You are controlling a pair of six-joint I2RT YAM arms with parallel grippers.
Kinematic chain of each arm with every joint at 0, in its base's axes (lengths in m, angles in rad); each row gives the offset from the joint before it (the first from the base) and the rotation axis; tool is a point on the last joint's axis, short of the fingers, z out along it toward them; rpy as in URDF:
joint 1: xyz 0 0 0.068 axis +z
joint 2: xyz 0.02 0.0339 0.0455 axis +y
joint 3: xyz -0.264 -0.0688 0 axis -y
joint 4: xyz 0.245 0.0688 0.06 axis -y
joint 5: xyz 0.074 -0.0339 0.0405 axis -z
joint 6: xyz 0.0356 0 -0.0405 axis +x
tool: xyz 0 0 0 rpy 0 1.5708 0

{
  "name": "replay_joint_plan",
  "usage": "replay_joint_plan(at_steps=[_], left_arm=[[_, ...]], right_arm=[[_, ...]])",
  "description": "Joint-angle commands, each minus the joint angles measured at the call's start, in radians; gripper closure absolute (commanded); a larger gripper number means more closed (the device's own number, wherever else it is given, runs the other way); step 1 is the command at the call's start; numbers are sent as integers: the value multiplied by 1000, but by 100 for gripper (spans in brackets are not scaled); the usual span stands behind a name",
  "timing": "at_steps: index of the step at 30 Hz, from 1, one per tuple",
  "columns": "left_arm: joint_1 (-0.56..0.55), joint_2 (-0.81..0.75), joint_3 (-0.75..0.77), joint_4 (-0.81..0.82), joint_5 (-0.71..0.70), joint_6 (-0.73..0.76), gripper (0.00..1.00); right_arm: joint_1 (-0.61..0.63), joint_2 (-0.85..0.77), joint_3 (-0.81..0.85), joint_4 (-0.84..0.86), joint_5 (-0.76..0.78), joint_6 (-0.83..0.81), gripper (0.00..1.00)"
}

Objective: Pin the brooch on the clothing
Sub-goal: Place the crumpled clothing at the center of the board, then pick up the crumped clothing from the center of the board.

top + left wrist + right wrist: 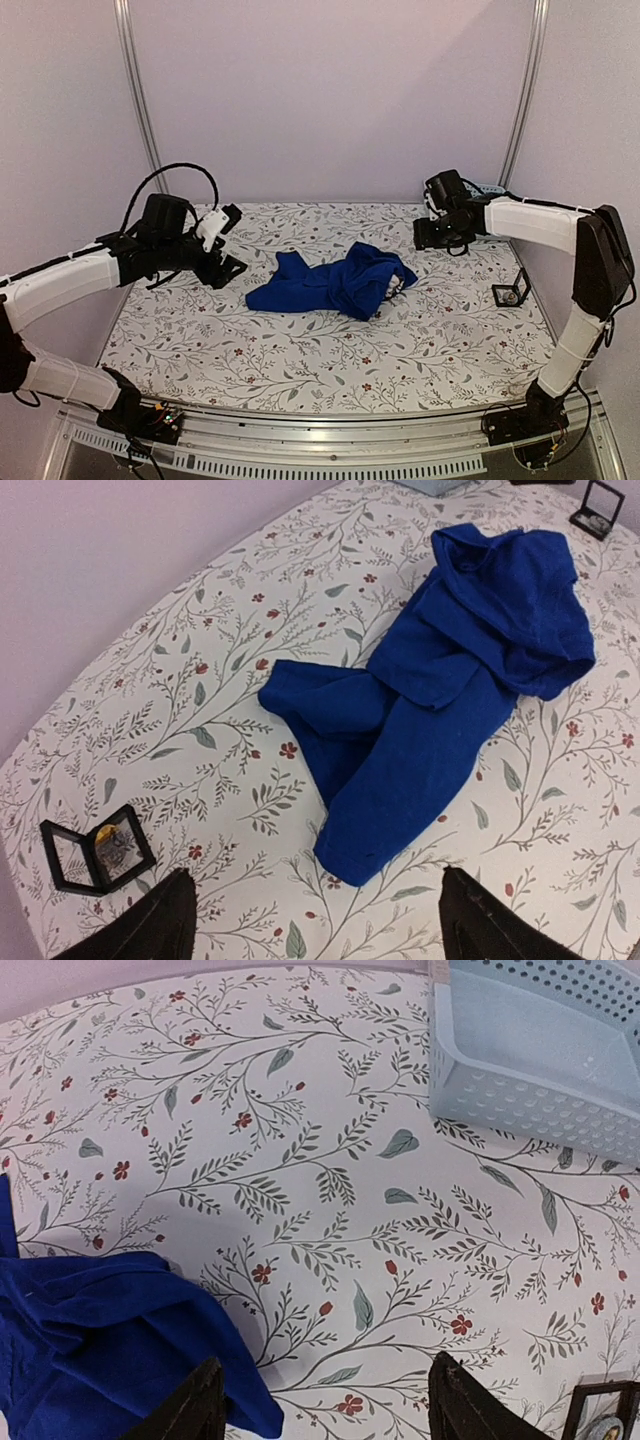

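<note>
The clothing (335,282) is a royal-blue garment lying crumpled in the middle of the floral table; part of its print shows at the right end. My left gripper (234,241) hovers to its left, open and empty. In the left wrist view (315,882) the jaws stand wide apart just short of the clothing's (450,680) nearest fold. My right gripper (422,234) hangs beyond the clothing's right end, open, holding nothing (327,1364); the blue cloth (100,1340) lies under its left finger. A small open black case (512,291) holds a small shiny item, maybe the brooch.
A second open black case (95,852) with a small gold-and-dark item lies near my left gripper, toward the back wall. A pale blue perforated basket (540,1060) stands at the back right. The right-hand case (603,1418) shows at the right wrist view's lower corner.
</note>
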Motion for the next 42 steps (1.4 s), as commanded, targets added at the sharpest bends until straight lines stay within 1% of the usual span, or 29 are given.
replay_joint_plan(at_steps=[1, 3, 5, 7, 9, 10, 12, 13, 16, 21, 24, 26, 28, 29, 30, 31, 32, 33, 36, 38, 42], left_arm=[[-51, 99, 16, -70, 29, 74, 15], [-63, 154, 18, -66, 4, 84, 14], [-66, 209, 27, -55, -41, 75, 14], [-62, 269, 59, -60, -61, 49, 14], [-56, 338, 110, -90, -56, 17, 18], [-45, 372, 144, -103, -45, -2, 22], [-18, 436, 185, -124, 17, -39, 33], [-8, 470, 199, -132, 46, -53, 35], [5, 518, 202, -122, 72, -65, 35], [10, 571, 186, -91, 130, -74, 29], [14, 612, 197, -90, 131, -89, 30], [18, 634, 204, -91, 127, -99, 33], [21, 648, 206, -98, 132, -100, 40], [21, 649, 206, -100, 142, -98, 47], [22, 648, 207, -102, 153, -96, 59], [21, 643, 206, -103, 162, -91, 74], [22, 637, 205, -99, 164, -90, 92], [23, 626, 202, -95, 155, -91, 100], [25, 594, 194, -90, 120, -92, 100], [26, 562, 190, -83, 68, -97, 100], [23, 433, 195, -87, -68, -100, 100]], right_arm=[[196, -70, -18, 26, 101, -66, 35], [322, -60, 8, 82, 57, -218, 36], [391, -14, 66, 108, -95, -303, 42], [412, 80, 136, 121, -192, -329, 50], [415, 172, 204, 131, -211, -320, 58], [416, 204, 232, 139, -211, -312, 60], [417, 271, 288, 157, -269, -314, 61], [416, 311, 309, 169, -282, -319, 62], [416, 393, 363, 192, -312, -328, 63], [418, 482, 410, 213, -370, -325, 63], [417, 519, 430, 222, -377, -320, 65], [418, 544, 442, 215, -371, -320, 66], [418, 553, 442, 212, -349, -317, 69], [418, 555, 441, 209, -329, -314, 72], [417, 558, 440, 204, -306, -311, 78], [416, 559, 438, 200, -281, -305, 85], [416, 557, 435, 196, -262, -303, 92], [415, 546, 429, 197, -243, -300, 99], [404, 506, 408, 197, -181, -287, 100], [396, 453, 389, 196, -140, -281, 100], [366, 273, 317, 196, -39, -280, 100]])
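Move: The left hand goes for the clothing's left end, about 2 cm ahead, 3 cm right and 18 cm below; the left brooch case stands some 13 cm ahead and 14 cm to its left. From the right hand, the clothing's middle lies roughly 29 cm left, 7 cm back and 11 cm down. The basket is about 14 cm ahead and 14 cm right of that hand, the right brooch case 7 cm back and 19 cm right. Both hands shut on the blue clothing almost together: the left drops some 18 cm, tipping about 30 degrees further down, and pinches its left end; the right sweeps about 30 cm left and somewhat back, rising then sinking, turning some 50 degrees counter-clockwise, and pinches a middle fold. Keeping hold, the left rises a little and the right eases back rightward. ##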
